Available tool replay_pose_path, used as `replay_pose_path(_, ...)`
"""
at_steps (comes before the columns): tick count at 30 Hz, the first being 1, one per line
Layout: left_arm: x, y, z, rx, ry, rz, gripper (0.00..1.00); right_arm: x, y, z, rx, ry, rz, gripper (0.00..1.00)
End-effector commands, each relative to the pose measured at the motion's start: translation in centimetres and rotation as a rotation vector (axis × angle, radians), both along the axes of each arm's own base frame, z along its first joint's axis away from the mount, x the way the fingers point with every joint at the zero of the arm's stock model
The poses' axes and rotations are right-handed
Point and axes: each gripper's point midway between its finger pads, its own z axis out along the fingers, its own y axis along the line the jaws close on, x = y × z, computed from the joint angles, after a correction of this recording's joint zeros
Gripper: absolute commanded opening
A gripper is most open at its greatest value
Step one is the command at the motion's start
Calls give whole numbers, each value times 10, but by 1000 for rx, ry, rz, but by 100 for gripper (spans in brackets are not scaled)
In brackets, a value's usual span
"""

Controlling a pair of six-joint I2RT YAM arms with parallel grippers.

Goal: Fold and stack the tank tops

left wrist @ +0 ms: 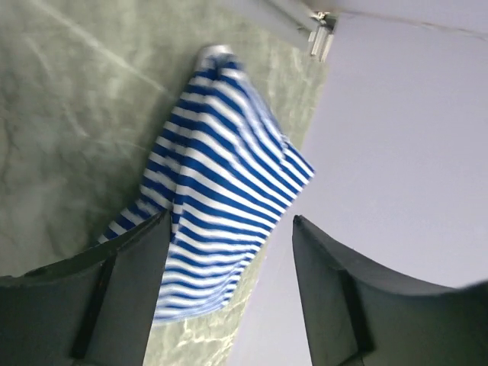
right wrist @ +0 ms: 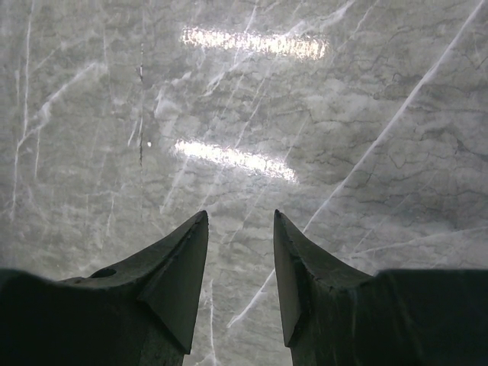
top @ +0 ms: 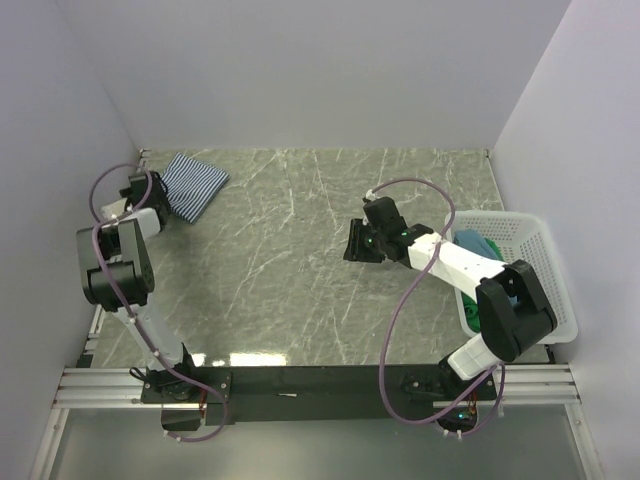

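Note:
The navy-and-white striped tank top (top: 196, 182) lies folded in the table's far left corner, close to the left wall. My left gripper (top: 158, 200) hovers at its near-left edge. In the left wrist view the striped top (left wrist: 221, 168) lies on the marble beyond the left gripper (left wrist: 230, 221), whose jaws stand apart with no cloth pinched between them. My right gripper (top: 358, 240) hangs over bare marble mid-table; in its wrist view the right gripper (right wrist: 240, 215) is open and empty. The teal tank top (top: 476, 242) and the green tank top (top: 470, 312) lie bunched in the basket.
A white plastic mesh basket (top: 545, 240) stands at the table's right edge, beside the right arm. White walls close in the left, far and right sides. A metal rail corner (left wrist: 320, 34) sits where the table meets the left wall.

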Motion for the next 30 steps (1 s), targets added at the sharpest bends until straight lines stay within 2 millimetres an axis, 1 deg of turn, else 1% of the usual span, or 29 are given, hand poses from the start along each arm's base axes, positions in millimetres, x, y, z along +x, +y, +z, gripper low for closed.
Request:
replay_pose_path(1, -19, 9, 40, 113, 133, -8, 70, 9, 8, 33, 45, -93, 20, 47)
replay_pose_path(2, -25, 10, 41, 156, 190, -37, 69, 9, 8, 34, 46, -94, 22, 47)
replay_pose_path(3, -30, 8, 49, 176, 236, -49, 69, 9, 9, 36, 50, -99, 21, 47)
replay_pose_path(4, -33, 10, 53, 210, 268, -58, 67, 9, 8, 36, 52, -100, 20, 47)
replay_pose_path(5, -35, 8, 55, 266, 318, -110, 65, 9, 8, 36, 51, -100, 19, 47)
replay_pose_path(6, -34, 1, 58, 299, 335, -159, 61, 9, 8, 38, 53, -104, 17, 47)
replay_pose_path(7, -21, -3, 69, 356, 295, -213, 54, 9, 8, 38, 54, -106, 17, 47)
replay_pose_path(8, -15, -16, 60, 404, 329, -344, 52, 9, 8, 39, 51, -107, 15, 47)
replay_pose_path(9, -7, -30, 57, 431, 334, -418, 51, 11, 7, 41, 51, -112, 12, 47)
replay_pose_path(10, 5, -40, 64, 457, 328, -488, 46, 11, 7, 42, 47, -111, 8, 47)
replay_pose_path(11, 9, -50, 38, 471, 412, -577, 45, 12, 4, 43, 42, -116, -1, 47)
replay_pose_path(12, 23, -67, 48, 507, 405, -631, 45, 13, 4, 43, 40, -117, -5, 47)
replay_pose_path(13, 28, -77, 40, 527, 429, -686, 43, 13, 3, 43, 39, -115, -8, 47)
replay_pose_path(14, 27, -86, 18, 543, 499, -759, 43, 14, 2, 44, 38, -118, -11, 47)
replay_pose_path(15, 34, -106, 17, 569, 488, -820, 43, 14, 1, 45, 35, -120, -16, 47)
replay_pose_path(16, 37, -115, 13, 584, 486, -859, 43, 16, -2, 45, 34, -122, -24, 47)
replay_pose_path(17, 39, -123, 2, 602, 502, -907, 43, 16, -3, 46, 35, -123, -26, 47)
replay_pose_path(18, 43, -135, 1, 606, 486, -947, 43, 16, -4, 47, 37, -126, -30, 47)
replay_pose_path(20, 47, -141, -10, 615, 483, -1005, 44, 16, -5, 45, 33, -124, -34, 47)
replay_pose_path(21, 52, -158, -9, 628, 467, -1043, 44, 16, -6, 45, 35, -123, -37, 47)
replay_pose_path(22, 55, -166, -11, 626, 457, -1080, 44, 16, -6, 44, 33, -122, -38, 47)
replay_pose_path(23, 55, -170, -26, 626, 485, -1112, 44, 16, -6, 44, 33, -120, -39, 47)
replay_pose_path(24, 61, -175, -22, 636, 487, -1127, 45, 16, -7, 43, 33, -120, -40, 47)
replay_pose_path(25, 61, -179, -27, 636, 503, -1152, 45, 16, -7, 42, 32, -119, -40, 47)
replay_pose_path(26, 62, -179, -45, 621, 543, -1165, 44, 16, -7, 42, 33, -117, -42, 47)
replay_pose_path(27, 64, -178, -44, 619, 571, -1159, 44, 17, -7, 42, 33, -117, -43, 47)
replay_pose_path(28, 66, -174, -47, 627, 589, -1140, 44, 17, -8, 42, 30, -117, -41, 47)
replay_pose_path(29, 67, -173, -54, 622, 602, -1135, 44, 17, -8, 42, 31, -116, -44, 47)
replay_pose_path(30, 69, -169, -52, 628, 613, -1114, 44, 18, -10, 41, 30, -115, -48, 47)
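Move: The folded striped tank top lies on the table under and ahead of the left hand, which is already open. Its middle is about 6 cm ahead, 6 cm to the right and 6 cm below, and its right-hand corner about 9 cm ahead and 16 cm to the right. The back wall stands some 18 cm straight ahead; the table's left rail is level with the hand, about 10 cm to its left. From the right hand, the tank top's middle lies roughly 26 cm ahead and 43 cm left. Up first, about 6 cm clear of the tank top, then the left hand swings some 18 cm right over the cloth while sinking to near table height, and ends by easing forward to just short of the right-hand corner. The wrist turns clockwise some 60 degrees and tips down, and the fingers narrow to a little under half open, empty. ##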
